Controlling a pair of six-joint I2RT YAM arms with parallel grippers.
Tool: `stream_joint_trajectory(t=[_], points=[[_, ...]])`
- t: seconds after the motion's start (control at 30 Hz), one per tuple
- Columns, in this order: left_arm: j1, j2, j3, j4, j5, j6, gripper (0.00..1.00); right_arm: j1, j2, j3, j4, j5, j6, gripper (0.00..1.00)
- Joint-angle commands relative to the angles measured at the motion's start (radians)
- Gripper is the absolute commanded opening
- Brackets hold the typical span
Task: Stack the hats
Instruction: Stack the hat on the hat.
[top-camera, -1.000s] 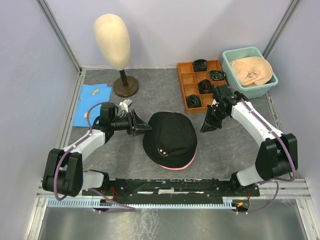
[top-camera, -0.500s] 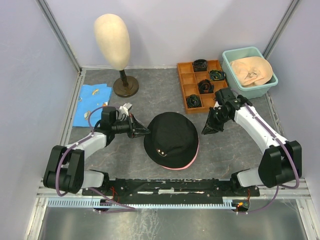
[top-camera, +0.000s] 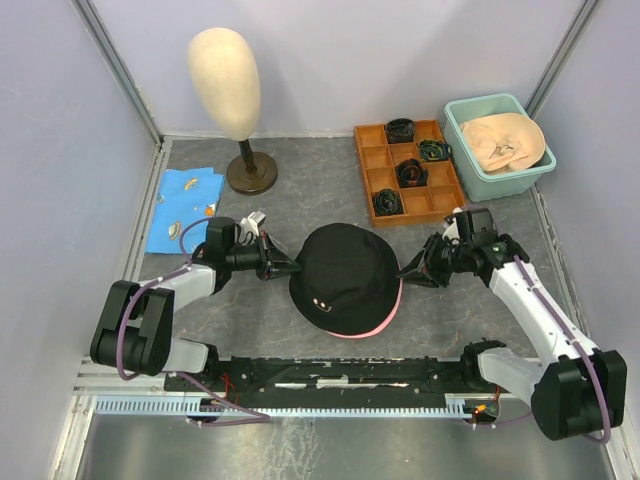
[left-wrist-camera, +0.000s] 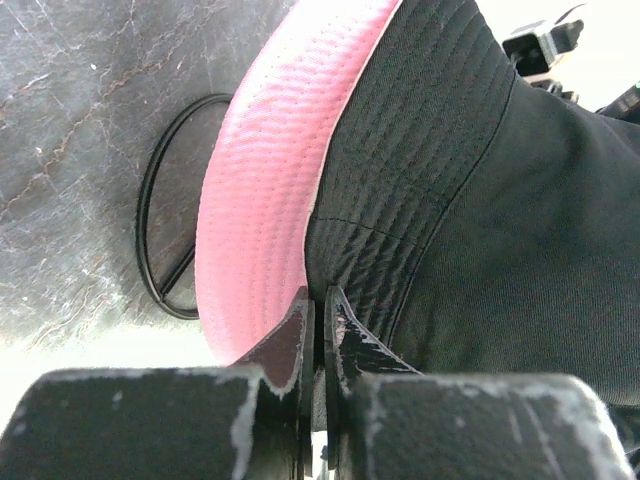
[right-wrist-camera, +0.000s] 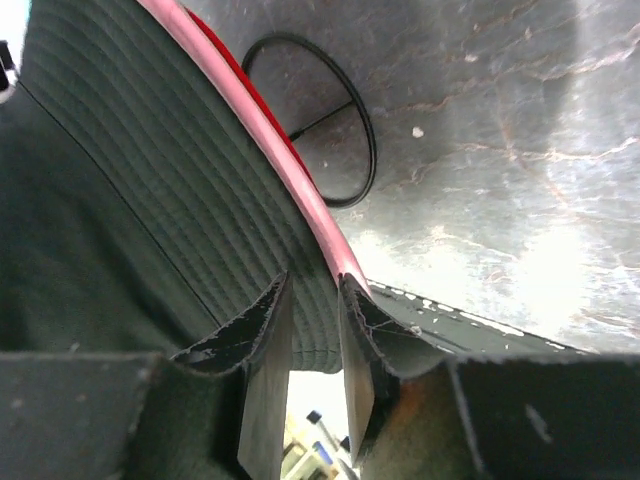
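Note:
A bucket hat (top-camera: 345, 270), black outside and pink inside, lies crown up in the middle of the table. My left gripper (top-camera: 283, 268) is at its left brim. The left wrist view shows that gripper (left-wrist-camera: 320, 300) shut on the brim (left-wrist-camera: 400, 200), with the pink lining (left-wrist-camera: 260, 200) turned up beside it. My right gripper (top-camera: 408, 272) is at the hat's right brim. In the right wrist view its jaws (right-wrist-camera: 315, 285) stand apart with the black brim (right-wrist-camera: 180, 180) between them and its pink edge against one finger. A beige hat (top-camera: 503, 140) lies in the teal tub (top-camera: 458, 122).
A cream mannequin head (top-camera: 224, 80) on a brown stand is at the back left, with a blue cloth (top-camera: 185, 205) beside it. An orange compartment tray (top-camera: 370, 185) of black items sits left of the tub. A thin black ring (left-wrist-camera: 165, 240) lies on the table under the hat's brim.
My left gripper closed on the hat's left brim. My right arm swung nearer and its gripper moved to the right brim, jaws a little wider. The hat shifted slightly right.

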Motion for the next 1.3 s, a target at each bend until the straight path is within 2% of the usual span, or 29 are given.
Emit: stream_joint_trajectory(t=[0.0, 0.33, 0.53, 0.6, 0.73, 0.87, 1.13, 1.27], points=[[-0.003, 0.008, 0.039, -0.030, -0.026, 0.017, 0.03, -0.003, -0.069, -0.106, 0.180, -0.129, 0.158, 0.33], [-0.019, 0.033, 0.043, -0.031, -0.031, 0.022, 0.03, -0.002, -0.155, -0.260, 0.323, -0.162, 0.285, 0.48], [-0.026, 0.046, 0.052, -0.035, -0.032, 0.027, 0.03, -0.001, -0.184, -0.283, 0.359, -0.165, 0.341, 0.48], [-0.027, 0.050, 0.059, -0.044, -0.032, 0.033, 0.03, -0.002, -0.203, -0.255, 0.300, -0.143, 0.319, 0.47], [-0.030, 0.052, 0.076, -0.061, -0.034, 0.043, 0.03, -0.005, -0.223, -0.108, -0.009, -0.015, 0.130, 0.47], [-0.029, 0.053, 0.085, -0.065, -0.034, 0.045, 0.03, -0.013, -0.247, -0.054, -0.088, 0.041, 0.107, 0.49], [-0.030, 0.047, 0.089, -0.070, -0.032, 0.047, 0.03, -0.014, -0.317, -0.206, 0.044, -0.058, 0.284, 0.57], [-0.030, 0.045, 0.091, -0.078, -0.030, 0.052, 0.03, -0.013, -0.372, -0.288, 0.161, -0.092, 0.401, 0.58]])
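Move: The right hand, open about a third, is just off the right edge of the black hat; the hat's middle lies about 11 cm to its left, 1 cm nearer the base and roughly level. The pink hat sits under it, its middle some 10 cm left, 2 cm back and 3 cm below the right hand; the divided tray stands about 25 cm farther out, 3 cm right and 13 cm down. For the left hand, already pinching the brim, the black hat's middle is some 10 cm right, 2 cm back and slightly higher. While the shut left fingers keep their pinch on the black hat's left brim, barely moving, the right hand works back along the right side of the stacked hats, first dipping some 2 cm down, back and in to the left, then swinging up about 4 cm and out to the right again before it sinks once more, ending about 4 cm nearer the base at nearly its starting height. On the way its fingers spread from about a third to over half open and the hand turns some 10 degrees clockwise, bringing the near-right stretch of the brims between the open tips without closing on them. ##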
